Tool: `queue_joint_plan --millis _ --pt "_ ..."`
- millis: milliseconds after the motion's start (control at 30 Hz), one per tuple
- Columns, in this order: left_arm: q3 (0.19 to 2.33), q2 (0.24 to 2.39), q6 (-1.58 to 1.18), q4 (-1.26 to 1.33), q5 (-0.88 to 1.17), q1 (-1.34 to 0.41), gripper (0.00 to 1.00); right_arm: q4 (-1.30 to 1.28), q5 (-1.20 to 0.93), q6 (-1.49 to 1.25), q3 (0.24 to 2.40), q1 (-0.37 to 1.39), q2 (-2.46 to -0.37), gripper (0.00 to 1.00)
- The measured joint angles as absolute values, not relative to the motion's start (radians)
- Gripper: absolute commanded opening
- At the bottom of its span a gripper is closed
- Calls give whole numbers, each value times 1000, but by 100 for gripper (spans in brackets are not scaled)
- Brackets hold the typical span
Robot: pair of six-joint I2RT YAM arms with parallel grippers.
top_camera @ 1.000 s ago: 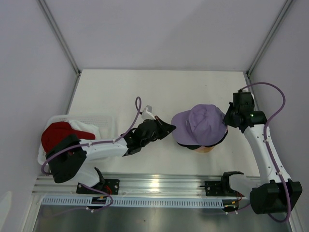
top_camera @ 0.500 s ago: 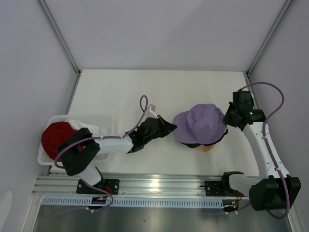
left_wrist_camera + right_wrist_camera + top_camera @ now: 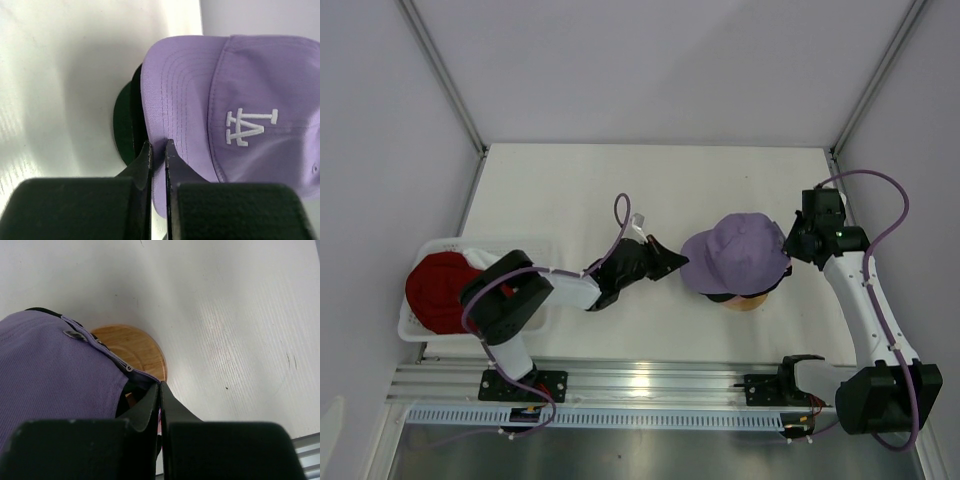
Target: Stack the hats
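Observation:
A lavender hat [image 3: 740, 250] with a white LA emblem lies on top of a pile of hats on the round wooden stand [image 3: 748, 304]. My left gripper [image 3: 672, 262] is shut on the edge of its brim [image 3: 165, 115]. My right gripper [image 3: 790, 243] is shut on the hat's back strap [image 3: 142, 377]. A dark green brim [image 3: 122, 120] shows under the lavender one. A red hat [image 3: 435, 288] lies in the basket at the left. In the wrist views the left gripper [image 3: 158, 147] and the right gripper [image 3: 160, 386] both pinch lavender fabric.
A white mesh basket [image 3: 490, 245] stands at the table's left edge, partly under my left arm. The stand's wooden base [image 3: 135, 347] shows beside the hat's rear. White walls close in the table on three sides.
The lavender hat has shifted slightly to the right over the pile, with both grippers holding on. My left arm has stretched further right and its elbow has swung over the basket.

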State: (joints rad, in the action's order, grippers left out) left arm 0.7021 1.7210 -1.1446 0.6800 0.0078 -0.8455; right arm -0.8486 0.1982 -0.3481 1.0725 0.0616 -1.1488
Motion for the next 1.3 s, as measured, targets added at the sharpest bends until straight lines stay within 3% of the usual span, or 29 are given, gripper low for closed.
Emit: queue_joint_plan --millis 167,367,567,633,733,833,900,967,1033,1300 --pt "674 1776 -1143 809 96 -813 9 -831 197 -357 1057 60 -1153 0" --pt "687 1809 -1087 741 133 -804 42 -823 202 -364 1057 59 -1155 0" --pt "630 1797 -1022 633 110 -804 46 -811 185 -368 1051 60 -1157 1" --pt "630 1785 -1000 616 106 -804 46 -811 179 -368 1050 60 -1156 12" --pt "628 1749 -957 561 89 -804 47 -830 178 -364 1050 59 -1147 37" --pt "621 1678 -898 472 51 -804 51 -868 183 -365 1055 59 -1129 76" --pt "620 1605 -846 405 14 -803 58 -912 199 -361 1081 61 -1114 89" --pt "625 1525 -788 339 -31 -802 67 -946 221 -365 1117 62 -1109 97" --pt "645 1433 -726 263 -81 -797 77 -979 253 -368 1164 64 -1109 100" --pt "796 1118 -488 41 -246 -710 98 -1064 328 -373 1264 56 -1108 100"
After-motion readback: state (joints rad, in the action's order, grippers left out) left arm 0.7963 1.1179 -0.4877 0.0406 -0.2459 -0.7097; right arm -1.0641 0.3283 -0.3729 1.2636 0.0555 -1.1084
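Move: Both hands still grip the purple hat from opposite sides, the left at its brim and the right at its back rim. Its middle is about 12 cm right of the left hand, 2 cm ahead and some 6 cm higher; from the right hand it lies roughly 10 cm left, level fore and aft, 1 cm lower. The wooden stand's base is about 12 cm right of the left hand, 4 cm back and 9 cm below. Both hands let go of the purple hat. The left opens as it dips about 7 cm beside the brim, easing slightly back and left, then swings up and left away from the hats, climbing some 20 cm as its wrist rolls. The right holds its pinch almost in place, then opens wide and backs off the rim, mostly upward by about 6 cm, with a little right and back. ##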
